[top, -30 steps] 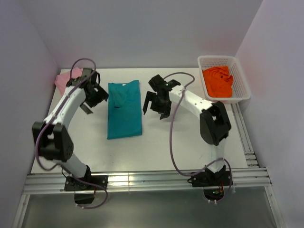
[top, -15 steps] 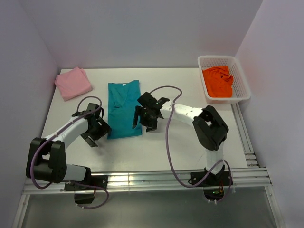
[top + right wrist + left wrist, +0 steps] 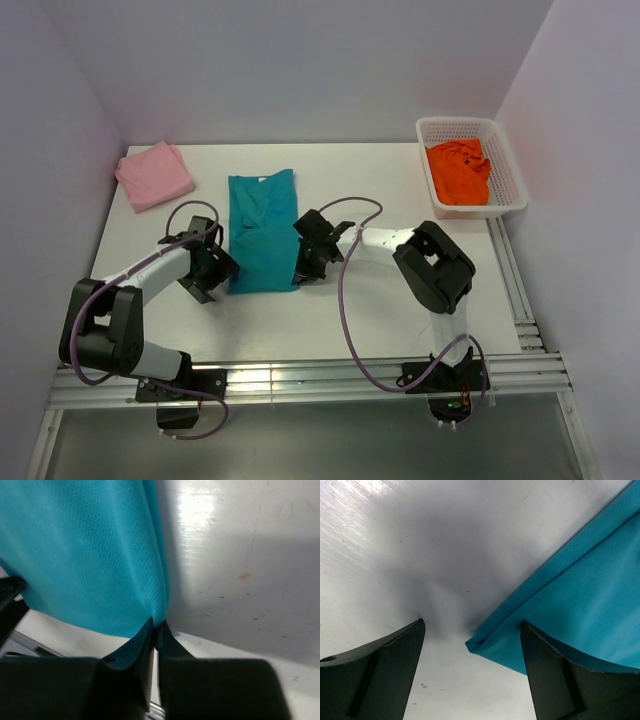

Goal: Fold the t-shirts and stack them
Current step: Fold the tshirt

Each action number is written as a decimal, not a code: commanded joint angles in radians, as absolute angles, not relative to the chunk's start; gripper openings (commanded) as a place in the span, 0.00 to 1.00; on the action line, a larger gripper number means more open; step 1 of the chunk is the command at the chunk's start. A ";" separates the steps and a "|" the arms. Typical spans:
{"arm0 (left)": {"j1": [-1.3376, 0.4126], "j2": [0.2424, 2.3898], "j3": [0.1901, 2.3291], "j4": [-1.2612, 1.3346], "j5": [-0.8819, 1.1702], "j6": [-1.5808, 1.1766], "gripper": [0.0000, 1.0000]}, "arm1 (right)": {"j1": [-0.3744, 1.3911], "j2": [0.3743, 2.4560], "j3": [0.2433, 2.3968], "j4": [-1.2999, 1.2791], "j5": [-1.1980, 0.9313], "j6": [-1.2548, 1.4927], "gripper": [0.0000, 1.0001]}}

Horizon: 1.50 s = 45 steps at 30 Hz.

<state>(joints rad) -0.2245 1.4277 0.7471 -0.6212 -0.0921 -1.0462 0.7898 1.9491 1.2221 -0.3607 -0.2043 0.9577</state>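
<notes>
The teal t-shirt (image 3: 260, 225) lies folded lengthwise in the middle of the table. My left gripper (image 3: 218, 277) is open and low at its near left corner; in the left wrist view that corner (image 3: 485, 642) lies between the fingers (image 3: 380, 670). My right gripper (image 3: 300, 272) is shut on the shirt's near right corner (image 3: 150, 612), the jaws pinching the fabric edge. The pale pink t-shirt (image 3: 153, 175) lies folded at the far left. The orange t-shirt (image 3: 458, 172) is crumpled in the white basket (image 3: 505, 150).
The basket stands at the far right corner of the table (image 3: 400, 310). Walls close in the left, back and right sides. An aluminium rail frame (image 3: 300, 380) runs along the near edge.
Both arms have swung from the shirt's far end down to its near corners. The right gripper has closed on the near right corner; the left has settled open round the near left corner.
</notes>
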 commanded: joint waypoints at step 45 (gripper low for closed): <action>-0.391 0.857 0.761 -1.037 -0.066 -1.244 0.00 | 0.916 1.433 1.052 -0.793 -0.052 1.035 0.00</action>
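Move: Between the left hand's open fingers, about 2 cm to its right, 1 cm back and 1 cm lower, lies the t-shirt's near left corner. The collar end is some 29 cm ahead and 11 cm right of that hand, and the pink t-shirt 28 cm ahead, 17 cm left. The right hand already has the near right corner at its fingertips; from it the table's near edge is about 17 cm straight back and the near left corner 17 cm left, 1 cm back. Sliding right about 3 cm just over the table, the left hand shuts its wide-open fingers on the near left corner, while the right hand finishes closing and keeps its pinch. Then both draw the hem back towards the table's near edge, drifting right, and go on into a lift of some 8 cm, the left wrist leaning about 15 degrees. ##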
